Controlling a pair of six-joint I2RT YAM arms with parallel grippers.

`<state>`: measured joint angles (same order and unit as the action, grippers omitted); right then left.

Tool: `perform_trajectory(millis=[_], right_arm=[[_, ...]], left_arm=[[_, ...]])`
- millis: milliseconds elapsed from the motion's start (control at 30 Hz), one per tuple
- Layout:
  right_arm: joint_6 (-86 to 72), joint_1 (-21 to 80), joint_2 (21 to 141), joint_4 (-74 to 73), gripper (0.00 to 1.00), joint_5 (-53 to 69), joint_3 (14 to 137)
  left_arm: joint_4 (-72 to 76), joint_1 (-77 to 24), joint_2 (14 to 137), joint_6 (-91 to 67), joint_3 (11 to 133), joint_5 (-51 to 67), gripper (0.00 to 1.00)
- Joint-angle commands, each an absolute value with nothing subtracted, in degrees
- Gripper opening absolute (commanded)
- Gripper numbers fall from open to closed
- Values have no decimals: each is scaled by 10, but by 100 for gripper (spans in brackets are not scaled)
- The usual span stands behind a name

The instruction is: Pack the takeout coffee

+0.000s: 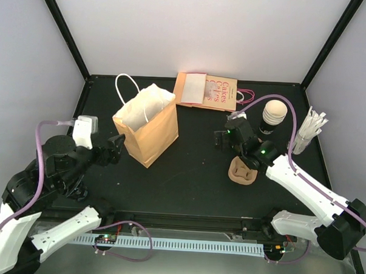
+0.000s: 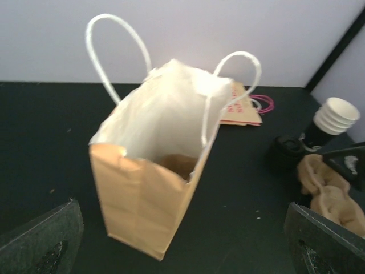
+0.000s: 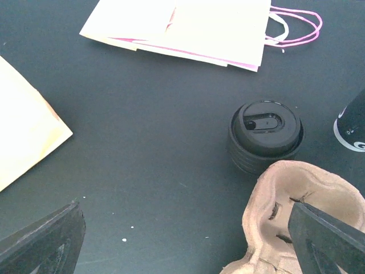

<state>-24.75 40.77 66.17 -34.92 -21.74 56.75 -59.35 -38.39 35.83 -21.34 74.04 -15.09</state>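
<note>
Black takeout coffee cups (image 1: 274, 117) with cream insides stand stacked at the back right; their cream rims (image 2: 337, 114) also show in the left wrist view. A stack of round black lids (image 3: 265, 136) sits on the table beside the brown pulp carrier (image 3: 302, 217). The tan paper bag (image 1: 147, 126) stands open with white handles, its white inside (image 2: 165, 120) facing my left gripper (image 1: 117, 147). That gripper (image 2: 182, 245) is open and empty well short of the bag. My right gripper (image 1: 224, 139) hangs open and empty (image 3: 185, 240) above bare table, near the lids and the carrier (image 1: 242, 171).
Flat folded paper bags (image 1: 206, 89) with pink handles lie at the back. White wrapped straws (image 1: 309, 129) stand at the far right. Black frame posts and white walls close in the black table (image 1: 187, 186).
</note>
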Motion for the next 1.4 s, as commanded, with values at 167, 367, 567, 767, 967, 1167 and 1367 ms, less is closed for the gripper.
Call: perform_trajectory(millis=[167,367,567,767,967,1167,1367], right_arm=[[-237,405,651,-311,100,-204,564],[-229,404,669,-295,100,-183,569],[-218,405,688,-284,100,-174,577],[-204,405,697,-277,100,-174,582],[-195,402,705,-271,100,-162,591],[-198,399,702,-266,100,-144,580],[-200,397,690,-261,100,-129,573]], left_arm=[[-702,-385,311,-314,734,-298,99],[-714,-386,286,-325,727,-360,99],[-711,-386,301,-324,709,-362,99],[-671,-385,323,-299,716,-409,99],[-600,-352,387,-209,745,-418,99],[-520,-147,431,-139,751,-228,99],[-527,15,477,-218,739,-112,98]])
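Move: The standing paper bag is about 18 cm ahead of the left hand, 7 cm to its right and some 24 cm below. The flat bags lie roughly 19 cm beyond it and 20 cm to its right. From the right hand the paper bag is about 23 cm left, 3 cm ahead and 10 cm below; the black-lidded cup is 6 cm ahead and 5 cm right, the cup holder 8 cm right and 1 cm back, both some 17 cm below. Open left hand swings 8 cm left, then forward-left, turning counter-clockwise beside the bag; right eases 3 cm leftward. ##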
